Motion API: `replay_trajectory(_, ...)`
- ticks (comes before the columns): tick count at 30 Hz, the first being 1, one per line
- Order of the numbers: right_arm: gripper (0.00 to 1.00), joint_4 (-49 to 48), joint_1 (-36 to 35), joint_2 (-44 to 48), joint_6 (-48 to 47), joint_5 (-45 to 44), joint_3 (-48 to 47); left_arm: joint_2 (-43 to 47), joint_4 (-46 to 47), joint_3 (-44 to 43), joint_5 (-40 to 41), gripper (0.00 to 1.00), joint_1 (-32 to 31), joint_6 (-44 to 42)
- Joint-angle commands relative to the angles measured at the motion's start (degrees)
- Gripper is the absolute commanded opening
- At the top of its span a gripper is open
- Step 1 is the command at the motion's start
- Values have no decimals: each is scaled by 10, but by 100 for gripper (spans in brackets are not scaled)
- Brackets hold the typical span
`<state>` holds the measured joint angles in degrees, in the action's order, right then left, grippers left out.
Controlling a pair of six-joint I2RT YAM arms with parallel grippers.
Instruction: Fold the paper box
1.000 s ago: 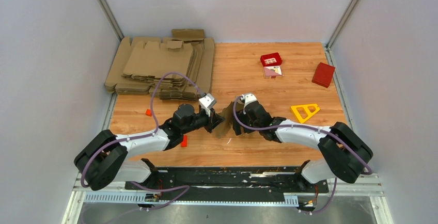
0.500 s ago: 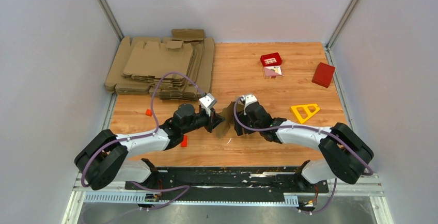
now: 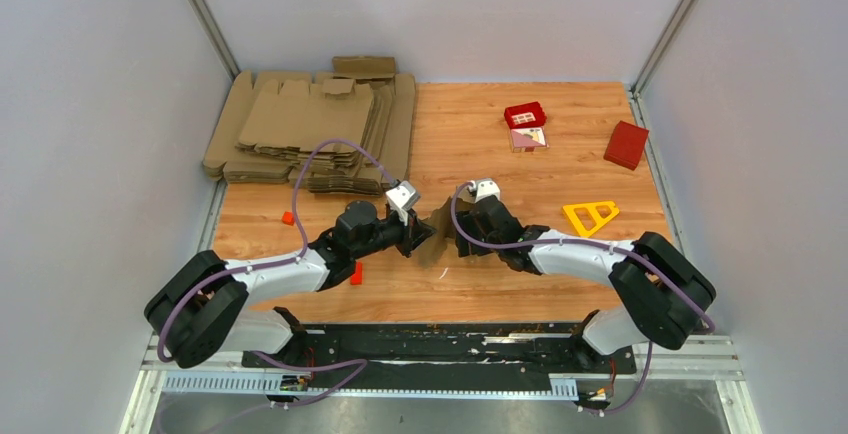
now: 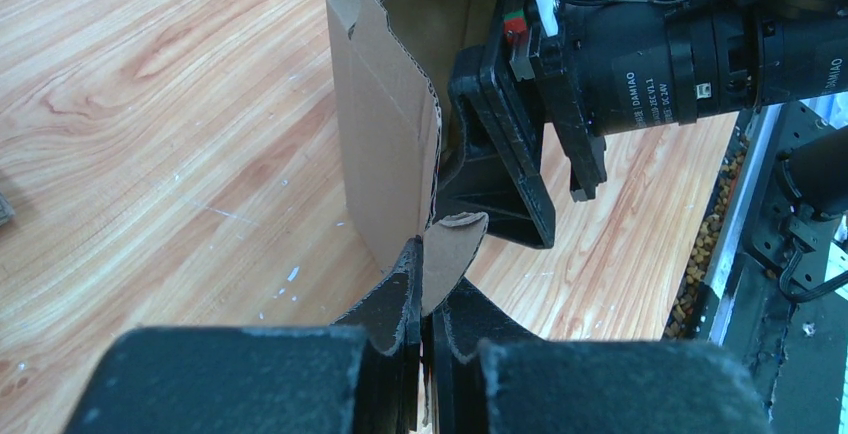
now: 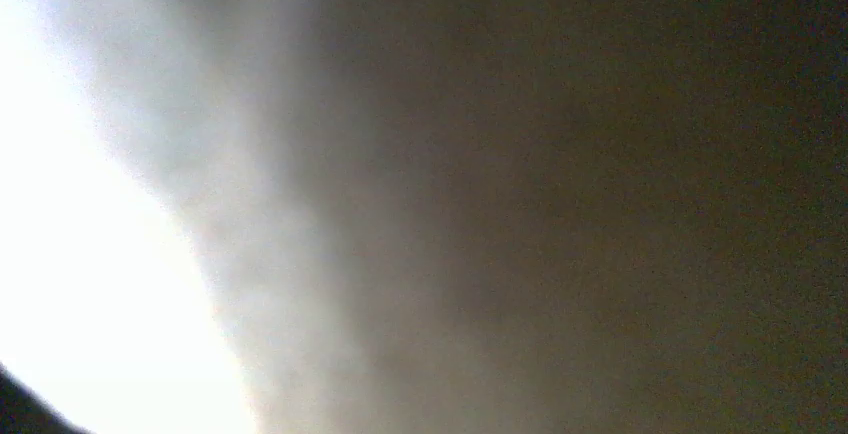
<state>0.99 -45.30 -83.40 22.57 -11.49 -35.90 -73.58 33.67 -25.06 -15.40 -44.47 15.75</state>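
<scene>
The paper box [image 3: 437, 226], a small brown cardboard piece partly folded up, stands between the two grippers at the middle of the table. My left gripper [image 3: 418, 239] is shut on a rounded flap at the box's lower edge [image 4: 450, 254], its fingers [image 4: 395, 304] pinched together. My right gripper [image 3: 458, 239] is pressed against the opposite side of the box, and one black finger [image 4: 500, 154] lies against the cardboard wall [image 4: 385, 124]. Its jaws are partly open. A blurred brown surface [image 5: 600, 194] fills the right wrist view and hides the right fingers.
A big pile of flat cardboard blanks [image 3: 310, 129] lies at the back left. At the right are a red box [image 3: 626, 144], a small red tray with a card [image 3: 525, 119] and a yellow triangle [image 3: 591, 216]. Two small red blocks [image 3: 287, 218] [image 3: 356, 273] lie beside the left arm.
The right wrist has edged slightly toward the box. The left arm and its grip on the flap have not moved.
</scene>
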Motion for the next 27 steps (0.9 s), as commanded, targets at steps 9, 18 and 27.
replay_trajectory(9,76,29,-29,15,49,-90,-22,-8,8,-18,-14,7,-4,10)
replay_trajectory(18,87,48,-57,45,43,-99,-13,-1,2,-18,-10,7,-4,6)
replay_trajectory(27,100,107,-56,64,64,-142,-28,10,-6,-17,-2,7,-4,1)
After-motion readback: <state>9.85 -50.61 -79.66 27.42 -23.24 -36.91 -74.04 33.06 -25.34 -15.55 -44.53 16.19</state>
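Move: The paper box stands between the hands. Its body is about 3 cm left of and 2 cm ahead of the right hand point, with its middle some 2 cm higher. From the left gripper, already pinching a flap, it lies about 6 cm right, 2 cm ahead and 5 cm down. From the right hand, the yellow triangle lies about 23 cm right and 3 cm farther out, and the white scrap about 8 cm left and 9 cm back, both near table height. Keep the left gripper shut on the box flap as a still anchor. With a right finger inside the box opening, ease the right hand slightly right, then draw it back about 1.5 cm along with the box, and finally lift it about 1 cm while drifting right, rolling its left side down slightly and spreading the fingers to fully open. ##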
